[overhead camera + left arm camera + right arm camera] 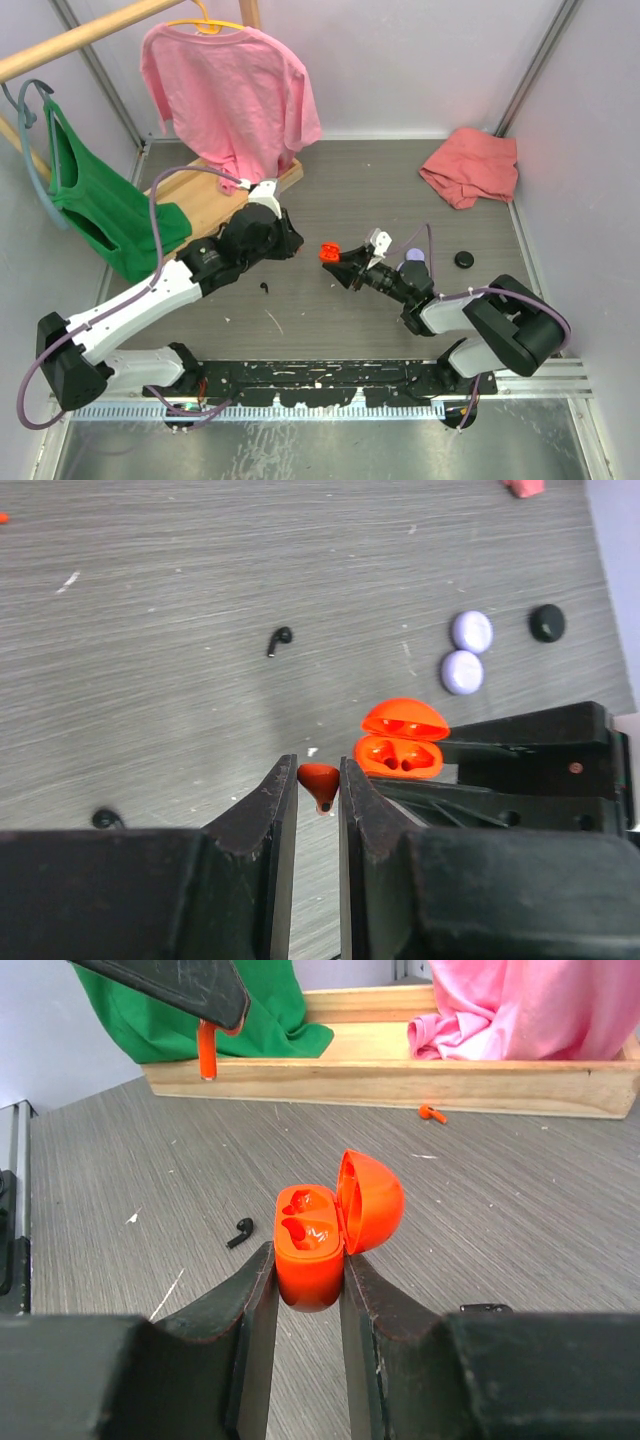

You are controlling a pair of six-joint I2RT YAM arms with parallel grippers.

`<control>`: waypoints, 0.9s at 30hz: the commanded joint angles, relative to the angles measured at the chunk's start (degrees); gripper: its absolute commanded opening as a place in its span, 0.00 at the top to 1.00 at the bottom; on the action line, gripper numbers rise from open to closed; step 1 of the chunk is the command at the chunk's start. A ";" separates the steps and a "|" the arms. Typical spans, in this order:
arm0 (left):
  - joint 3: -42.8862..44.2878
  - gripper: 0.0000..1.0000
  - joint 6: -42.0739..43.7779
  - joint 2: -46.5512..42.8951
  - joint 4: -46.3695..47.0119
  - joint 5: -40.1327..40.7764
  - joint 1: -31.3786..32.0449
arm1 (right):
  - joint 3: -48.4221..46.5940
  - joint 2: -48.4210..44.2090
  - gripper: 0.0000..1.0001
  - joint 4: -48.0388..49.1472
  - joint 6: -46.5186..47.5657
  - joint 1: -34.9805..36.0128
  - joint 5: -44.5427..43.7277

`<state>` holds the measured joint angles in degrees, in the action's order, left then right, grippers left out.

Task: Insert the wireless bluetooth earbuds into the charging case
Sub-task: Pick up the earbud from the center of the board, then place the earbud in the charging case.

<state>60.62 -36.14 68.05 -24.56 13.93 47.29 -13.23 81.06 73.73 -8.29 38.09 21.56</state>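
Observation:
My right gripper (306,1260) is shut on the base of an orange-red charging case (310,1245). Its lid (368,1200) is hinged open to the right and both sockets show. In the top view the case (328,252) hangs above the table's middle. My left gripper (318,770) is shut on an orange-red earbud (319,783), just left of the open case (400,742). That earbud (207,1050) hangs stem down at the upper left of the right wrist view. A second orange-red earbud (432,1113) lies by the wooden base. A black earbud (264,288) lies on the table.
An open lilac case (462,671) and a black case (465,259) lie behind my right arm. Another black earbud (103,819) lies near my left fingers. A wooden rack base (400,1080) with pink and green shirts stands at the back left. A pink cloth (470,165) lies at the back right.

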 commanded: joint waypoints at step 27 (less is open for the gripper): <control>-6.82 1.00 -2.84 0.70 21.93 15.49 13.27 | 3.12 0.86 0.99 16.44 5.00 1.66 0.17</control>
<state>54.17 -39.59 67.70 -8.47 25.98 59.94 -10.28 82.65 83.61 -4.62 39.38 21.71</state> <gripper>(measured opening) 0.186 0.332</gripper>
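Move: The left hand already holds an orange earbud, and the open orange case in the right fingers lies about 7 cm to this hand's right, level with it fore and aft and roughly 6 cm lower. From the right hand that held earbud is some 8 cm to the left, level fore and aft, about 6 cm above. On the board some 21 cm below the left hand, one black earbud lies about 6 cm ahead and 7 cm right, another 3 cm back and 9 cm left. Keeping its grip on the orange earbud, the left hand carries it about 5 cm to the right and some 2 cm back, towards the open case, quickly at first and then slowing, while rising about 1 cm and tipping its fingers up roughly 10 degrees. The right hand keeps the case pinched, eases about 1 cm back and 1 cm up and rolls it slightly so that its forward side lifts, then stays still while the earbud comes on, still above the case. ##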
